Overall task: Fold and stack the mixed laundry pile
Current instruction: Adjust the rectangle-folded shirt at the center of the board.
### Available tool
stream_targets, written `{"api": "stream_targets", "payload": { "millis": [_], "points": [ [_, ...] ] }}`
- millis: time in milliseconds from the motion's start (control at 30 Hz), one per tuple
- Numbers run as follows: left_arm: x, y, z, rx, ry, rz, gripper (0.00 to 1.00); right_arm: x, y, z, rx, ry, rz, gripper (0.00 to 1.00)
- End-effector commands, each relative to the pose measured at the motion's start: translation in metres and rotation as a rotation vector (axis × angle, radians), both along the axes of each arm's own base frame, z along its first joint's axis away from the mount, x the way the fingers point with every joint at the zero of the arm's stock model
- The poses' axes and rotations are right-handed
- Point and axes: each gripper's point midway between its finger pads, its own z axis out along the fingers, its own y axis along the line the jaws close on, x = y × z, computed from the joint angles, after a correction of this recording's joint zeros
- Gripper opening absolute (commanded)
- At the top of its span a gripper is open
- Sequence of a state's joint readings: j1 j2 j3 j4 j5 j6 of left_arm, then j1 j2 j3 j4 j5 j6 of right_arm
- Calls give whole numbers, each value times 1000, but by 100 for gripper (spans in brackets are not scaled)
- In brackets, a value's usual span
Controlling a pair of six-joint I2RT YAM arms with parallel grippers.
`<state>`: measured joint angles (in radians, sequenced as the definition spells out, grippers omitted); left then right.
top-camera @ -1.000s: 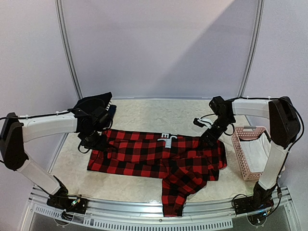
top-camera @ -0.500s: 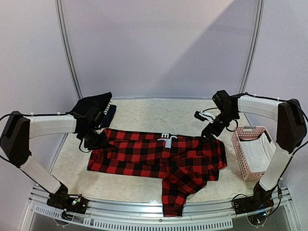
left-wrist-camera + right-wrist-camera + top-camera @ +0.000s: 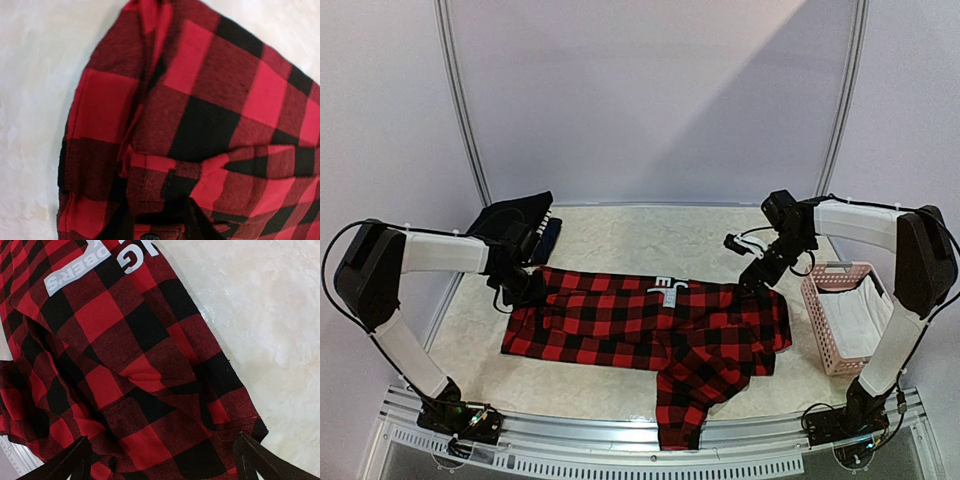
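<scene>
A red-and-black plaid flannel shirt (image 3: pixel 640 320) lies spread across the table, one sleeve hanging over the near edge. My left gripper (image 3: pixel 525 287) is down on its far left corner. In the left wrist view the shirt (image 3: pixel 210 100) fills the frame, and the left gripper (image 3: pixel 157 225) is closing on a bunched fold with a button showing. My right gripper (image 3: pixel 758 277) sits at the far right corner. In the right wrist view the right gripper (image 3: pixel 162 460) is open, its fingers wide on either side of the shirt (image 3: pixel 125 340) corner.
Dark folded clothes (image 3: pixel 515 218) lie at the back left, just behind my left wrist. A pink slatted basket (image 3: pixel 825 340) with white cloth (image 3: pixel 855 310) inside stands at the right. A white printed label (image 3: pixel 670 290) marks the shirt's collar. The marbled table (image 3: pixel 650 240) shows behind the shirt.
My left arm's elbow has swung up and the left gripper has shifted slightly right on the shirt's corner, its jaws narrowing. The right wrist rose a little at first, then held still, open.
</scene>
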<state>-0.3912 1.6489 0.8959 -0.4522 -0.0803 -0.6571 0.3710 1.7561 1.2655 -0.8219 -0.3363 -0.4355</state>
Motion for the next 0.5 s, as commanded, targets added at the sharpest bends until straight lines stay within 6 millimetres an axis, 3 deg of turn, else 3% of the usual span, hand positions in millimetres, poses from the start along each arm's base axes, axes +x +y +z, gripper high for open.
{"api": "stream_targets", "payload": {
  "millis": [0,200,467],
  "points": [
    [20,5,9,0,-59,61,23,-4,-1,-1,8,2,11,99],
    [36,-5,32,-37,-120,42,0,-5,-4,-4,-3,0,12,99],
    [57,-15,66,-25,-193,-33,0,-1,-5,-8,-12,-9,6,99]
  ]
}}
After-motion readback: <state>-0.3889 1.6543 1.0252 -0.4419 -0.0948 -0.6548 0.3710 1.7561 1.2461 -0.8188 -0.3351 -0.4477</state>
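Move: The shirt fold to pinch, beside a button near the garment's left end, lies practically between the left fingertips, about 1 cm below the hand point. From there the shirt's far-left corner is some 8 cm ahead and 1 cm right, the dark folded stack about 16 cm ahead and 4 cm left, and the white lettering roughly 22 cm right and 3 cm ahead. From the right hand that fold lies about 37 cm left, level fore and aft, some 8 cm below. Close the left gripper from about a third open to shut, pinching the plaid fold beneath the fingertips. While it shuts, start easing forward, then carry the pinched cloth forward and up together, about 4 cm each way, towards the shirt's far edge and the dark stack; keep the grip and let the fingertips swing slightly forward. ##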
